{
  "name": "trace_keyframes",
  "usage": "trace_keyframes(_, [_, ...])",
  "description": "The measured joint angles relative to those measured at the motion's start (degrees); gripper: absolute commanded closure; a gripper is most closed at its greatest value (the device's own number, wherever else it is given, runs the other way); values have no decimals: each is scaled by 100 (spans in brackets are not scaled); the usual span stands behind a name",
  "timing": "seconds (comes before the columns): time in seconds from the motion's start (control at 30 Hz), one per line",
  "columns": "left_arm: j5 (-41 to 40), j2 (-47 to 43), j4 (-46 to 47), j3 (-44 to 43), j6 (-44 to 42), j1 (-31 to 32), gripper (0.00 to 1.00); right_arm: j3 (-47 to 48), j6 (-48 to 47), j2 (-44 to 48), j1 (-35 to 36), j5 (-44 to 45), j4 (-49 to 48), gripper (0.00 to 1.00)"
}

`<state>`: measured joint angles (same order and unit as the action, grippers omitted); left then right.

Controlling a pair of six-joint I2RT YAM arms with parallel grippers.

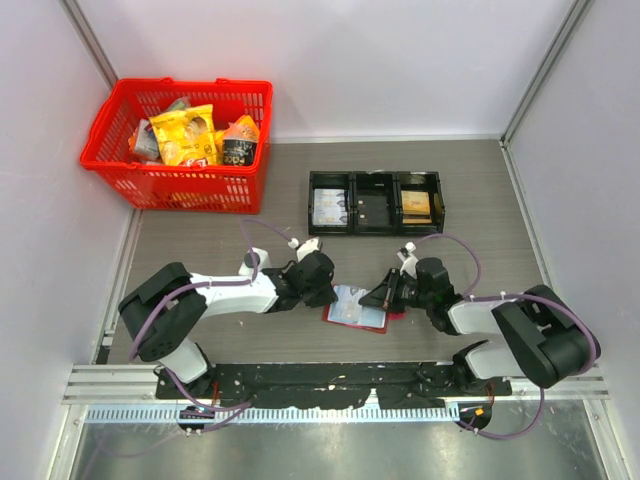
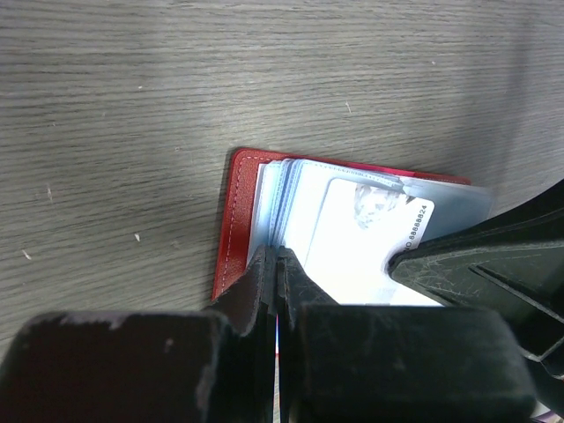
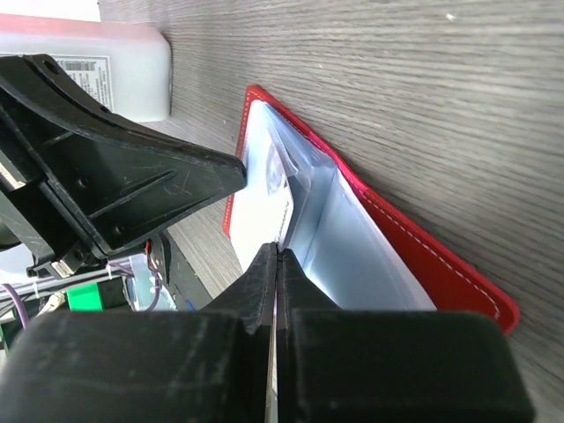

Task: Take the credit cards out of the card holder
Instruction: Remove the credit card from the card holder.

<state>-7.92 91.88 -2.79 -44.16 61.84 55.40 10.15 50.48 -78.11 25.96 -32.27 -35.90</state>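
Note:
The red card holder (image 1: pixel 336 319) lies spread open on the table between my two grippers, its pale blue sleeves facing up. My left gripper (image 1: pixel 327 289) is shut on the sleeves' edge near the holder's left edge, next to the red cover (image 2: pixel 236 220). A whitish credit card (image 2: pixel 352 251) with small printed digits sits partly out of a sleeve. My right gripper (image 1: pixel 384 296) is shut at that card's edge (image 3: pixel 278 249), between the white card (image 3: pixel 260 220) and a blue sleeve (image 3: pixel 361 256). Any other credit cards are hidden in the sleeves.
A black three-compartment tray (image 1: pixel 375 203) stands behind the card holder, with items in its left and right compartments. A red basket (image 1: pixel 180 140) of snack packs stands at the back left. Grey walls close in both sides.

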Motion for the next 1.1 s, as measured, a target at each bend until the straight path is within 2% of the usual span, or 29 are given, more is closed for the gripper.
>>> trace_keyframes(0.37, [22,2,90,46,107,0,100,-22,-144,610,-260,-94,994,99])
trace_keyframes(0.73, [-15,-129,-76,94,98,-33,100,90,-457,2562,-435,330,3069,99])
trace_keyframes(0.8, [-46,-195,-195,94,76,-42,97,98,-466,2883,-446,446,3458,99])
trace_keyframes(0.9, [-87,-348,-295,94,52,-68,82,101,-455,3405,-446,619,3939,99])
trace_keyframes(0.97, [-118,-522,-339,92,15,-68,69,136,-433,3742,-446,730,4197,99])
trace_keyframes(1.03, [-138,-717,-350,92,-31,-72,52,190,-376,4070,-446,839,4336,99])
trace_keyframes(1.1, [-160,-992,-341,90,-61,-76,41,251,-313,4404,-446,935,4393,99])
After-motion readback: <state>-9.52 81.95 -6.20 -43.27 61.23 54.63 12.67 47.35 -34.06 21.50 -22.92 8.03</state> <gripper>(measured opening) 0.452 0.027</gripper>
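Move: The right gripper already pinches the right end of the credit card. The card's middle lies about 3 cm to its left and 1 cm ahead, and the open card holder's middle 1 cm left, 1 cm back and slightly below. The black tray is some 22 cm ahead of it and 3 cm right. From the left gripper, shut on the holder's left side, the card is about 4 cm right and level, the holder's middle 5 cm right and 2 cm back. Keep the left gripper pinched on the holder's left side as a brace while the right gripper, still shut on the card, draws it about 5 cm to the right, low at first, then climbing nearly 6 cm off the holder and turning some 10 degrees clockwise. Once it is well on its way, open the left fingers about halfway and lift them straight up off the holder, some 5 cm. ##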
